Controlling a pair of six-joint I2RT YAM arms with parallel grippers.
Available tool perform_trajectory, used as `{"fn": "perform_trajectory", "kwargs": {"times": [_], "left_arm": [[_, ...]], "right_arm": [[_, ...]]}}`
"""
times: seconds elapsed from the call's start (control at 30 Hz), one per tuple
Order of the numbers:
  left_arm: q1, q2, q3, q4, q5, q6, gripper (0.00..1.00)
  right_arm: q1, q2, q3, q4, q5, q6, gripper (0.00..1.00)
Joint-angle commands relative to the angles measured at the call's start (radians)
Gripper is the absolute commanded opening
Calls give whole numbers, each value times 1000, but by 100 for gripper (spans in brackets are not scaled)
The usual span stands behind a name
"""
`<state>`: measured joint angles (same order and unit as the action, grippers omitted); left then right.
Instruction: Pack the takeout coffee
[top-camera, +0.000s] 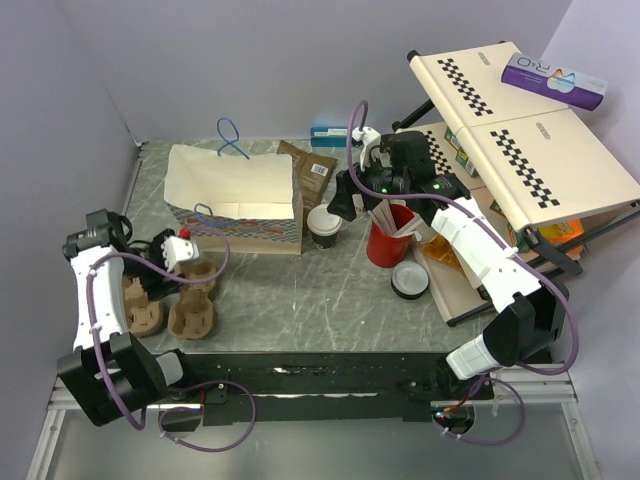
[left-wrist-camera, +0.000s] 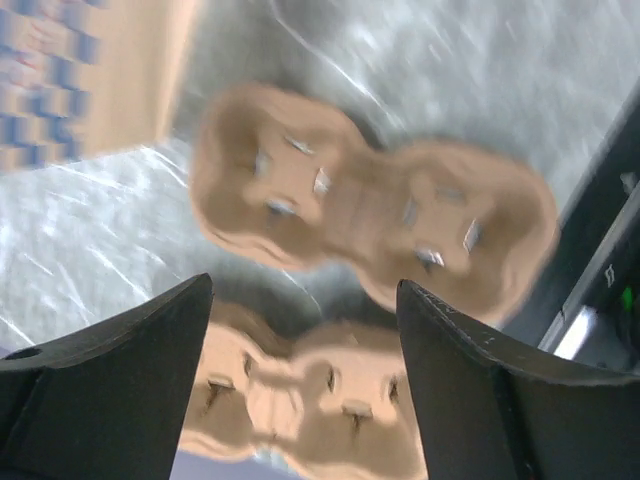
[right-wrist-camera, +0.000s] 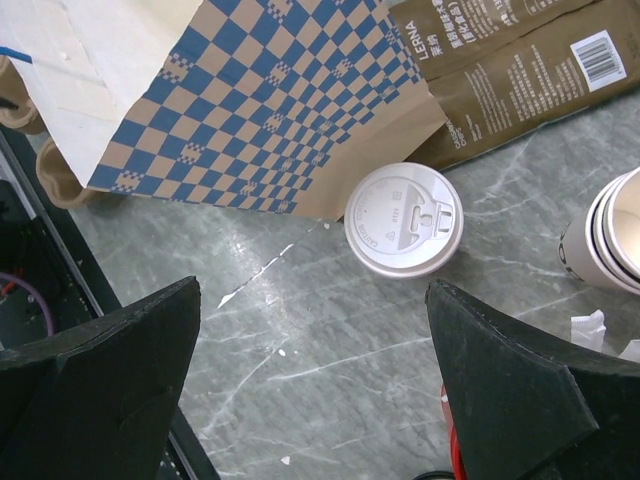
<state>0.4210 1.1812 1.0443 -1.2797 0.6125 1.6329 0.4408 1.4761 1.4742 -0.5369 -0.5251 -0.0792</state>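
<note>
The takeout coffee (top-camera: 323, 226), a small cup with a round white lid (right-wrist-camera: 404, 219), stands upright on the marble table just off the right corner of the checkered paper bag (top-camera: 235, 200). My right gripper (top-camera: 342, 203) hovers above it and slightly to its right, open (right-wrist-camera: 312, 290), with bare table between the fingers and the lid just ahead of the right fingertip. My left gripper (top-camera: 184, 260) hangs open (left-wrist-camera: 305, 290) over two brown pulp cup carriers (left-wrist-camera: 370, 225) at the left of the table, holding nothing.
The bag (right-wrist-camera: 270, 90) stands upright, with a brown pouch (right-wrist-camera: 520, 60) behind the coffee. A stack of lidless cups (right-wrist-camera: 610, 235) and a red cup of sticks (top-camera: 388, 235) stand right of it. A black-rimmed lid (top-camera: 410, 280) lies nearer.
</note>
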Motion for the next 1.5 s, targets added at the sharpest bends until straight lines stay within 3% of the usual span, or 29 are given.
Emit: {"fn": "perform_trajectory", "kwargs": {"times": [0.0,0.17,0.23,0.37,0.47,0.5,0.57,0.6,0.7,0.9,1.2,1.47], "left_arm": [[-8,8,75,166,182,-222,77],[-24,-5,30,-84,97,184,80],[-62,-22,-33,-90,3,219,80],[-117,-54,-130,-49,-26,208,78],[-175,-107,-234,122,-39,26,76],[-215,-126,-254,175,-49,-139,75],[-241,-135,-291,324,-86,-319,72],[-251,-135,-294,365,-101,-504,71],[-252,-100,-280,466,-183,-780,68],[-252,-89,-299,468,-230,-863,72],[-252,20,-247,425,-355,-1223,58],[-252,67,-234,454,-396,-1274,60]], "right_arm": [[1,-7,49,18,-16,3,99],[1,-23,20,23,-12,-2,99],[-1,-26,12,31,-18,5,99],[3,-26,8,45,-23,13,99],[3,-33,1,41,-23,12,99],[1,-36,-3,41,-21,10,99],[3,-45,-11,40,-19,9,99],[1,-49,-21,40,-18,7,99],[1,-60,-40,41,-16,7,99],[1,-50,-40,43,-29,19,99],[1,-37,-26,45,-24,21,99],[1,-43,-43,49,-29,22,99]]}}
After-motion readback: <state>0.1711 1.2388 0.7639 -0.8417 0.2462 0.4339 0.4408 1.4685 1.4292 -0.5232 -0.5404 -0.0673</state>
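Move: The nearer cup holder lies low, with its middle about 4 cm to the right of the left hand, 1 cm back and some 12 cm below. The second cup holder is about 7 cm to the hand's left and 2 cm back, equally low. The paper bag stands some 15 cm ahead and 12 cm to the right, its middle about 5 cm lower. From the right hand, the nearer holder is about 29 cm left, 12 cm back and 26 cm below. Bring the left gripper down some 9 cm to the nearer cup holder: rise briefly forward, swing back and to the right while sinking, then come forward again and settle over its narrow middle. Turn the hand about 50 degrees counter-clockwise overall, tip the fingers nearly straight down and narrow them partway, one at each side of the middle, without shutting. ##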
